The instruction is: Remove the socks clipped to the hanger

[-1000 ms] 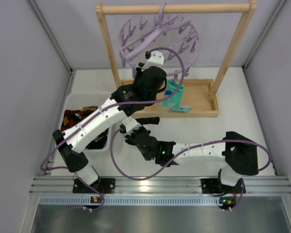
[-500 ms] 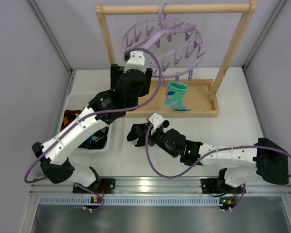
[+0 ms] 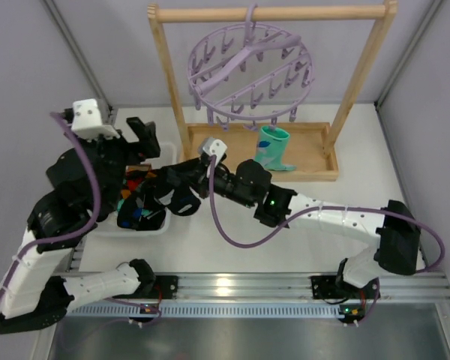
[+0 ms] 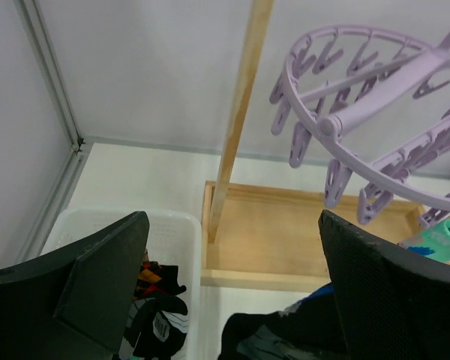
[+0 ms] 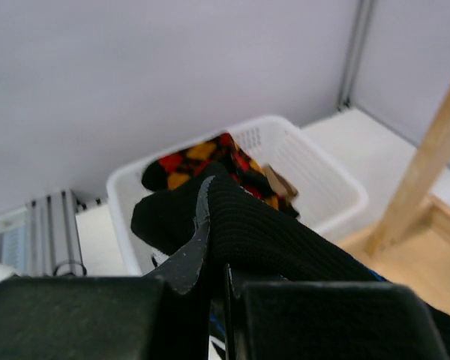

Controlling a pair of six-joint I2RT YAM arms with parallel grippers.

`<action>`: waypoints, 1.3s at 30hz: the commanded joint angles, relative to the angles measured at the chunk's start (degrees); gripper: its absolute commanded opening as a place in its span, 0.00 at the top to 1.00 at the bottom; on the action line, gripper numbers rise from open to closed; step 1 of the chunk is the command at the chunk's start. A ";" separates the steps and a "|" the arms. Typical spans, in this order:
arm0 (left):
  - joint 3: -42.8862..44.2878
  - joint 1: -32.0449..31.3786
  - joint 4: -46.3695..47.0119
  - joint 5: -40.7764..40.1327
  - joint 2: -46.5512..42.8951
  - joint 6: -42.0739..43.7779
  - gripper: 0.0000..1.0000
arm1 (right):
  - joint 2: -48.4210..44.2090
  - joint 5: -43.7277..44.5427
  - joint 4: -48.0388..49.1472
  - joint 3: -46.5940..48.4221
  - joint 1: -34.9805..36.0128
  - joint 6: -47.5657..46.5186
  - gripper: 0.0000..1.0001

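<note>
The lavender hanger (image 3: 251,71) hangs from the wooden rack's top bar. One teal-and-white sock (image 3: 272,146) is still clipped to it, dangling over the rack's base. My right gripper (image 3: 181,187) is shut on a black sock (image 3: 163,201) and holds it over the white bin (image 3: 161,154). In the right wrist view the black sock (image 5: 285,232) is pinched between the jaws above the bin (image 5: 315,172). My left gripper (image 3: 131,146) is open and empty, left of the rack above the bin. Its fingers (image 4: 97,285) stand wide apart.
The bin holds an argyle sock (image 5: 202,157) and dark patterned socks (image 4: 154,315). The wooden rack's left post (image 4: 240,112) and tray base (image 4: 285,247) stand just right of the bin. The hanger's clips (image 4: 337,180) dangle near the left gripper. Grey walls close both sides.
The left arm swung back from the hanger to the left, over the bin. The right arm carried the black sock leftwards to above the bin. The hanger swung.
</note>
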 commanded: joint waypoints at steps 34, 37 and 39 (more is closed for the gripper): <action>-7.08 0.13 2.31 -9.36 -11.03 -1.86 0.02 | 55.88 1.70 -21.20 56.82 -0.98 5.74 0.76; -7.78 0.13 2.58 -9.88 -11.12 -1.43 0.02 | 53.33 0.99 -22.07 58.40 -0.80 4.95 0.63; -8.39 0.13 3.01 -10.24 -11.12 -0.90 0.02 | 51.75 0.21 -23.21 59.45 -0.89 4.51 0.53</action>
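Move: Ahead and well to the left of the right hand, which already grips the black socks, lies the middle of the white bin: some 21 cm left, 7 cm farther out and 28 cm below. Argyle socks lie in it, about 3 cm beyond its middle. The hanging green sock is roughly 18 cm to this hand's right, 14 cm ahead and 14 cm lower. From the left hand, the bin is about 15 cm left, 8 cm ahead and 43 cm down. Swinging the black socks left, slightly up at first and then steeply down into the bin, the right hand travels about 18 cm left, 11 cm forward and 25 cm down, tipping its fingers some 25 degrees downward. It pauses low over the pile, then opens about halfway while easing up. The empty left hand stays open, drifting left and slightly back. ##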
